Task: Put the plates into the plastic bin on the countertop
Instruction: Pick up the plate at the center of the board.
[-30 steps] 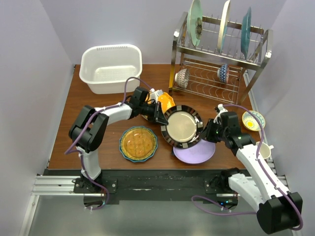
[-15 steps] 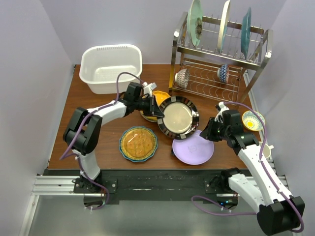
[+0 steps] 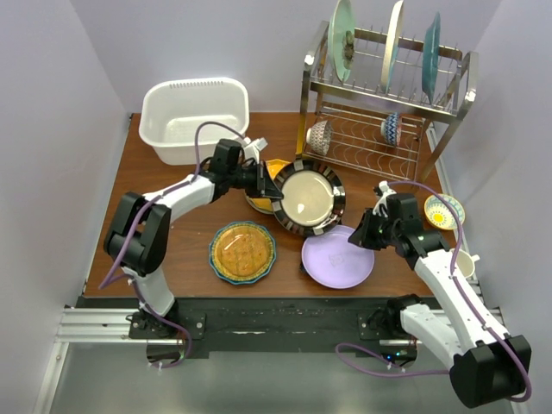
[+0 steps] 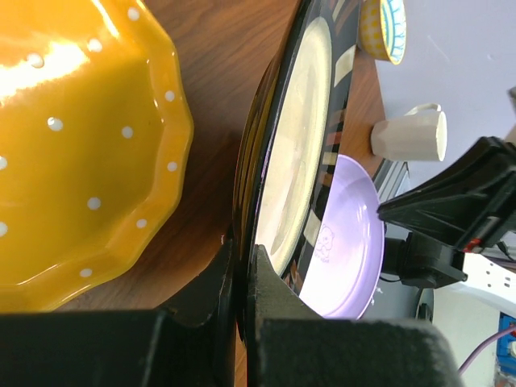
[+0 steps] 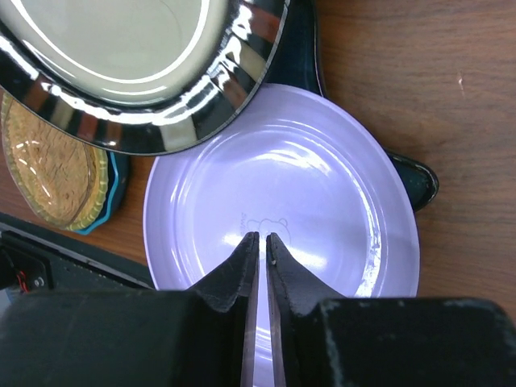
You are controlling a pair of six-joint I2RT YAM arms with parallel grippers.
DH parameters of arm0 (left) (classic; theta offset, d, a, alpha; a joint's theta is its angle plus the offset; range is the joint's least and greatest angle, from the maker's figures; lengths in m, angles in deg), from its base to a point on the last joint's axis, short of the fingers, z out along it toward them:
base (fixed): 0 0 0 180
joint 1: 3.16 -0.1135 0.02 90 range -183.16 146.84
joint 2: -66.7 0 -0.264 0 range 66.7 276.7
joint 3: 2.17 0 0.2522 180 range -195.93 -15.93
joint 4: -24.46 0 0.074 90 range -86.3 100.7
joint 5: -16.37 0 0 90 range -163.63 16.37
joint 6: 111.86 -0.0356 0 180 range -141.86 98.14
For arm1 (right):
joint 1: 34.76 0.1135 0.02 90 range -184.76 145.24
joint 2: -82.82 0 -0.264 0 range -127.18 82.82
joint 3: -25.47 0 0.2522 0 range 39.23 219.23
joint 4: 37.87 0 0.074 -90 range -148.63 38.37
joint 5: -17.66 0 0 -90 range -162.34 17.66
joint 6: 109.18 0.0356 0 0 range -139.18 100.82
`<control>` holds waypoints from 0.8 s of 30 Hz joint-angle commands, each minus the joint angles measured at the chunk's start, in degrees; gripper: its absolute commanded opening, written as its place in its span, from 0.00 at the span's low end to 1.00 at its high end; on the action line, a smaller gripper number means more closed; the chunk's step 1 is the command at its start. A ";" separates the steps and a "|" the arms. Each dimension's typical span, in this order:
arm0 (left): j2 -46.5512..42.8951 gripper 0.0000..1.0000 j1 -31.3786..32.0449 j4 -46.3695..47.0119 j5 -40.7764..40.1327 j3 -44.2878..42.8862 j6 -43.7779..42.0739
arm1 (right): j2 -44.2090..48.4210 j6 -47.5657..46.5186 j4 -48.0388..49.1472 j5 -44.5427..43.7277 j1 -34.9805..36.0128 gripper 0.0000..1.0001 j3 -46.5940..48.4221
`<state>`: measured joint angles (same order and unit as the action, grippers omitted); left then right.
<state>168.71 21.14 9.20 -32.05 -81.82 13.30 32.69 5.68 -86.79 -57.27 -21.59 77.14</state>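
Note:
My left gripper (image 3: 276, 195) is shut on the left rim of the black-rimmed cream plate (image 3: 308, 197) and holds it tilted above the countertop (image 3: 172, 216). In the left wrist view the fingers (image 4: 266, 290) pinch the plate's rim (image 4: 302, 145). The orange dotted plate (image 4: 81, 145) lies below it. The lavender plate (image 3: 338, 256) lies flat to the front right. My right gripper (image 5: 262, 236) is shut and empty, over the lavender plate (image 5: 306, 185). The amber plate (image 3: 242, 251) lies front left. The white bin (image 3: 194, 119) stands empty at the back left.
A steel wire dish rack (image 3: 388, 95) at the back right holds upright plates and small bowls. A yellow-blue bowl (image 3: 444, 210) and a white mug (image 3: 461, 266) sit by the right edge. A dark glossy plate edge (image 5: 419, 181) shows under the lavender plate.
My left gripper has carried the black-rimmed plate back and to the left, uncovering more of the lavender plate. The right gripper has hardly moved.

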 commanded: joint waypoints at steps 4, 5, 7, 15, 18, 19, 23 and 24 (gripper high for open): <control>-7.09 0.00 -1.88 5.81 7.02 -4.51 2.02 | -0.23 0.10 1.93 1.80 0.19 0.15 -0.21; -7.27 0.00 -2.14 5.37 7.11 -4.60 1.67 | -0.32 0.10 2.11 1.80 0.10 0.16 -0.29; -7.36 0.00 -2.93 4.05 7.20 -4.95 1.06 | -0.41 0.01 2.29 1.89 0.19 0.20 -0.47; -8.59 0.00 -6.01 -0.70 7.28 -6.80 -1.93 | -0.67 -0.08 2.64 1.81 0.10 0.34 -0.38; -8.50 0.00 -7.06 -2.28 7.46 -8.03 -3.16 | -0.85 -0.08 2.55 1.80 0.19 0.38 -0.21; -8.41 0.00 -7.59 -3.24 7.63 -8.38 -3.34 | -0.85 -0.16 2.55 1.80 0.19 0.40 -0.03; -7.89 0.00 -8.56 -5.00 7.81 -10.48 -4.83 | -0.85 -0.34 2.55 1.28 0.10 0.47 0.14; -7.80 0.00 -9.00 -5.18 7.81 -10.75 -5.01 | -0.85 -0.34 2.55 1.28 0.10 0.48 0.15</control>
<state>165.41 13.38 0.66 -30.43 -87.00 9.01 31.78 5.68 -85.83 -56.35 -21.59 76.70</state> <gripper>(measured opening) 0.068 0.454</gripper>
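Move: The left hand, pinching the black-rimmed plate, has the plastic bin about 24 cm ahead, 29 cm to its left and roughly 6 cm lower. The yellow plate lies some 7 cm ahead and 1 cm left, 13 cm below it; the pie is about 15 cm back and 12 cm left. The purple plate's middle is about 4 cm left, 3 cm back and 6 cm below the right hand. Leftward, upward and forward, the left hand carries the black-rimmed plate towards the bin, keeping its pinch on the near-left rim: mostly up at first, then chiefly left, about 7 cm in all, with only a slight turn of the wrist. The right hand stays over the purple plate while its nearly shut fingers spread to almost half open. ##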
